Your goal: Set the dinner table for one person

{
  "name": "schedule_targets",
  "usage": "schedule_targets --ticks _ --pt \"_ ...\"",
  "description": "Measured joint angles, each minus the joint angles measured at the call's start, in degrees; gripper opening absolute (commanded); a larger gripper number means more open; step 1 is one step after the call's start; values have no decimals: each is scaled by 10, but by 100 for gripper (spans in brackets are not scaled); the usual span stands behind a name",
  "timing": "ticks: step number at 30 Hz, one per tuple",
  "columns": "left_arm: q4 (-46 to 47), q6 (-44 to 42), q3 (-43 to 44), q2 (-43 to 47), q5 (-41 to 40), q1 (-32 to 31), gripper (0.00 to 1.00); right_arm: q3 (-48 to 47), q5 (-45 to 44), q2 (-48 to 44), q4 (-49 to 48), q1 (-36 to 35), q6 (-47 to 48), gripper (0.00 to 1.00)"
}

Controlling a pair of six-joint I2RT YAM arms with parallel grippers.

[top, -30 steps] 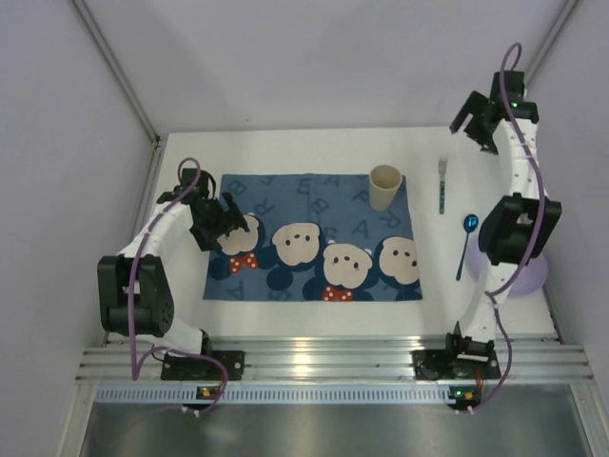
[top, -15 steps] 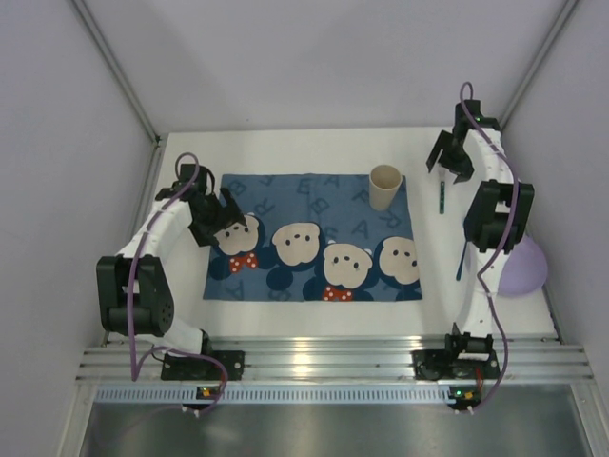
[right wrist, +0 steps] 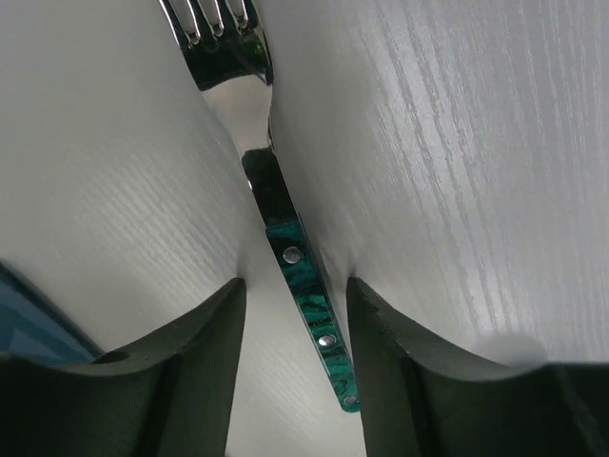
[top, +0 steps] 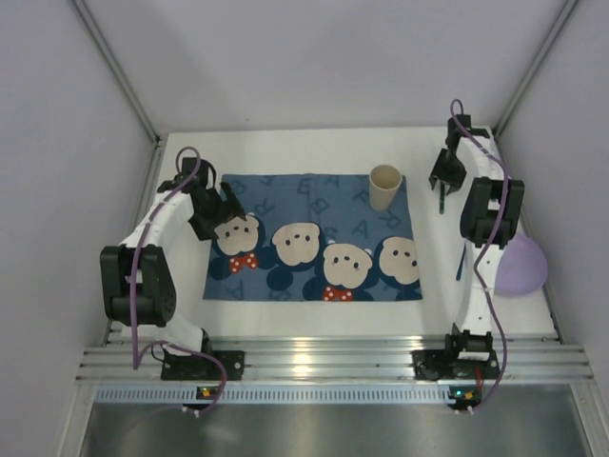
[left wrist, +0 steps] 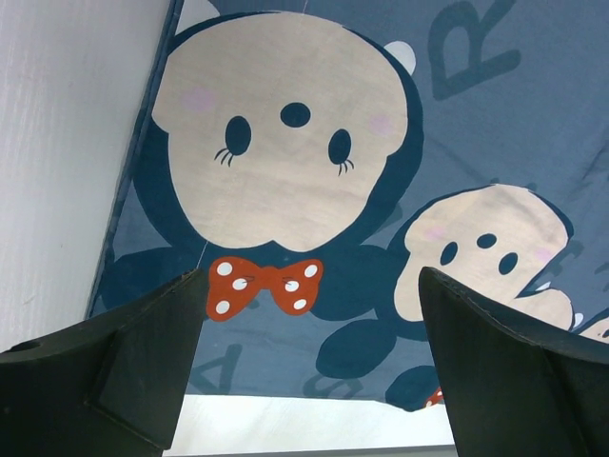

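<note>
On the white dinner table (top: 304, 152) lies a blue bear-face mat (top: 314, 238) with a beige cup (top: 385, 187) on its far right corner. Right of the mat lies a fork (top: 442, 203) with a green riveted handle (right wrist: 306, 297) and its tines (right wrist: 214, 24) pointing away. My right gripper (top: 443, 177) (right wrist: 295, 286) is low over it. Its fingers straddle the handle with a gap on each side, and it is closing. My left gripper (top: 215, 206) (left wrist: 312, 278) hangs wide open and empty over the mat's left bear face.
A blue spoon (top: 461, 263) lies right of the mat, mostly under my right arm. A lilac plate (top: 523, 267) sits at the right edge. Grey walls close in the back and both sides. The aluminium rail (top: 304, 362) runs along the near edge.
My right gripper swung from the back right corner down onto the fork, and its jaws narrowed around the handle. The lilac plate is uncovered now. The left arm barely moved.
</note>
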State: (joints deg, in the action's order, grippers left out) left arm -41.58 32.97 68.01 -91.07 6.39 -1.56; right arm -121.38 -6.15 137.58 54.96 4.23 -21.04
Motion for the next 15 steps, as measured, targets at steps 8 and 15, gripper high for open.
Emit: schedule_targets --ticks 8,15 --pt "0 5 25 -24 0 0 97 -18 -8 16 7 0 10 23" --pt "-1 15 34 -31 -1 0 98 -40 -10 27 17 0 16 0"
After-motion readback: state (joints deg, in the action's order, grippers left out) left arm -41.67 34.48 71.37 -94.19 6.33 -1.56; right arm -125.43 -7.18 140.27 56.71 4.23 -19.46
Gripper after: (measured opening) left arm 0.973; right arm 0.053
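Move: The right hand is low over the fork's green handle, its half-closed fingers astride it; the fork's middle lies about 4 cm ahead and 1 cm down. The cup stands some 16 cm to that hand's left and 2 cm back; the spoon lies 17 cm back and 6 cm right, the plate 21 cm back and 17 cm right. From the left hand, the fork is roughly 18 cm ahead, 58 cm right and 8 cm down. The right hand, drifting less than 1 cm forward and left, closes its fingers and pinches the fork's green handle. ##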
